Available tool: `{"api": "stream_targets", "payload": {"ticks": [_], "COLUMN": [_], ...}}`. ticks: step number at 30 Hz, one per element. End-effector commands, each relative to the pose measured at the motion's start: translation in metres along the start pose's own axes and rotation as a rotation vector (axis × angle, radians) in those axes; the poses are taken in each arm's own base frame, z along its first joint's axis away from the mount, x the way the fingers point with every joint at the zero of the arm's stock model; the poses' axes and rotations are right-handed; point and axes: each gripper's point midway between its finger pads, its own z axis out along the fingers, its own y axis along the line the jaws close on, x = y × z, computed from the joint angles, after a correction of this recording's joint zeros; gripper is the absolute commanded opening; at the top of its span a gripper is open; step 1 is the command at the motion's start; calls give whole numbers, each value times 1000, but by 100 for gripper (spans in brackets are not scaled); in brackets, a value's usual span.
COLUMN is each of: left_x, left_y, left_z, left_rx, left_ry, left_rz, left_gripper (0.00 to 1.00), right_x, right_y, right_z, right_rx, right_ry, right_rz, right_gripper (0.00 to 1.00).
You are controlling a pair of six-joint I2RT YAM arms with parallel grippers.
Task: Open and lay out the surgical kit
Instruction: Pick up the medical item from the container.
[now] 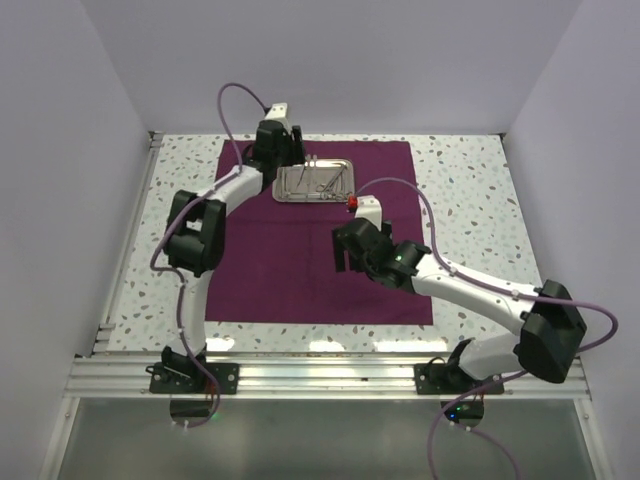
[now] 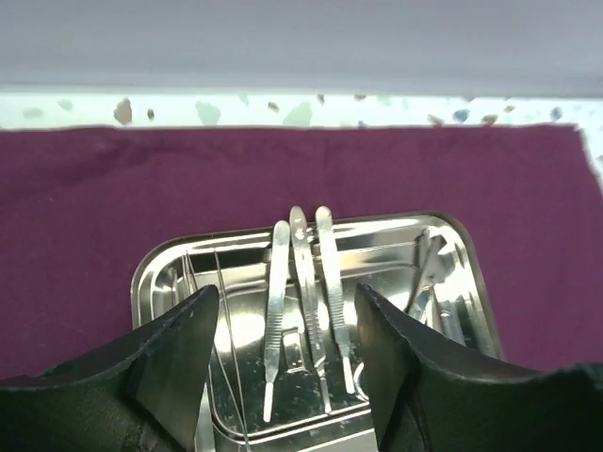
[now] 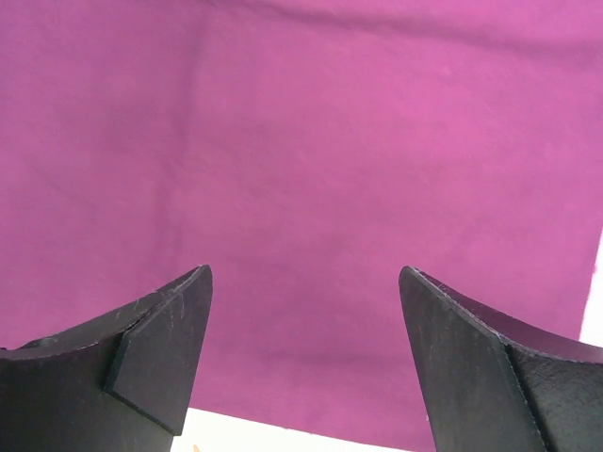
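Note:
The surgical kit's purple cloth [image 1: 300, 270] lies spread flat on the table. Its steel tray [image 1: 313, 182] sits near the cloth's back edge. In the left wrist view the tray [image 2: 160, 264] holds three flat silver handles [image 2: 300, 282] side by side, thin probes [image 2: 221, 330] at the left and scissor-like instruments [image 2: 429, 273] at the right. My left gripper [image 1: 290, 160] [image 2: 287, 292] hangs open above the tray, its fingers either side of the three handles and holding nothing. My right gripper [image 1: 345, 258] [image 3: 303, 273] is open over bare cloth [image 3: 301, 141] in the middle.
The speckled tabletop [image 1: 470, 200] borders the cloth on all sides, and a strip of it [image 3: 283, 438] shows under the right gripper. White walls enclose the back and both sides. An aluminium rail [image 1: 320, 375] runs along the near edge by the arm bases.

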Motion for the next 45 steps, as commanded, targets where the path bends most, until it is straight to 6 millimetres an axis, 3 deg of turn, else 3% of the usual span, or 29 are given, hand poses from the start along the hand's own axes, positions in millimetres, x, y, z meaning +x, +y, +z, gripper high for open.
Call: {"api": "stream_targets", "payload": {"ticks": [1, 2, 4, 6, 13, 19, 28, 32, 35, 38, 43, 45], "left_x": [24, 38, 47, 49, 61, 83, 89, 98, 105, 104, 101, 98], "left_y": [1, 5, 7, 8, 11, 8, 14, 15, 18, 20, 19, 20], "left_z": [23, 31, 38, 42, 59, 65, 67, 68, 69, 69, 70, 71], "left_rx": [-3, -14, -14, -15, -29, -72, -139, -133, -143, -154, -158, -166], "left_ry": [82, 102, 113, 108, 118, 170, 162, 180, 198, 192, 183, 175], "left_rz": [67, 73, 84, 95, 108, 170, 202, 193, 188, 187, 186, 179], "left_gripper": [63, 63, 62, 63, 63, 63, 60, 50, 35, 22, 11, 2], "right_x": [-23, -13, -14, -7, -12, -13, -8, -6, -5, -4, -3, -2], "right_y": [-20, -25, -30, -36, -50, -54, -62, -64, -66, -66, -67, -67], "right_z": [-26, -26, -36, -39, -52, -52, -46, -45, -43, -42, -41, -40], "right_rx": [19, 20, -2, -4, 22, 38, 58, 65, 70, 70, 76, 79], "right_ry": [-110, -99, -125, -124, -151, -159, -149, -147, -144, -141, -140, -137], "right_rz": [68, 65, 99, 97, 84, 69, 62, 62, 61, 59, 61, 60], "right_gripper": [84, 84, 84, 84, 84, 84, 84, 84, 84, 84, 83, 83]}}
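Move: The middle and left scalpels, side by side in the tray, lie about 12 cm below the left hand, 1 cm ahead and some 3 cm to its right; the third scalpel is 2 cm right of them. The tweezers lie about 4 cm left of the pair and 1 cm nearer, the scissors 6 cm right and 3 cm nearer. From the right hand the pair is roughly 33 cm ahead and 9 cm left. The open left hand drops quickly, about 10 cm, into the tray, rises a centimetre, then works 2 cm right and slightly forward and settles again, its left side rolling up some 15 degrees, before closing both fingers around the left and middle scalpel handles and pinching them. The right hand, open and empty, moves about 6 cm right, a little back and up over the cloth. ##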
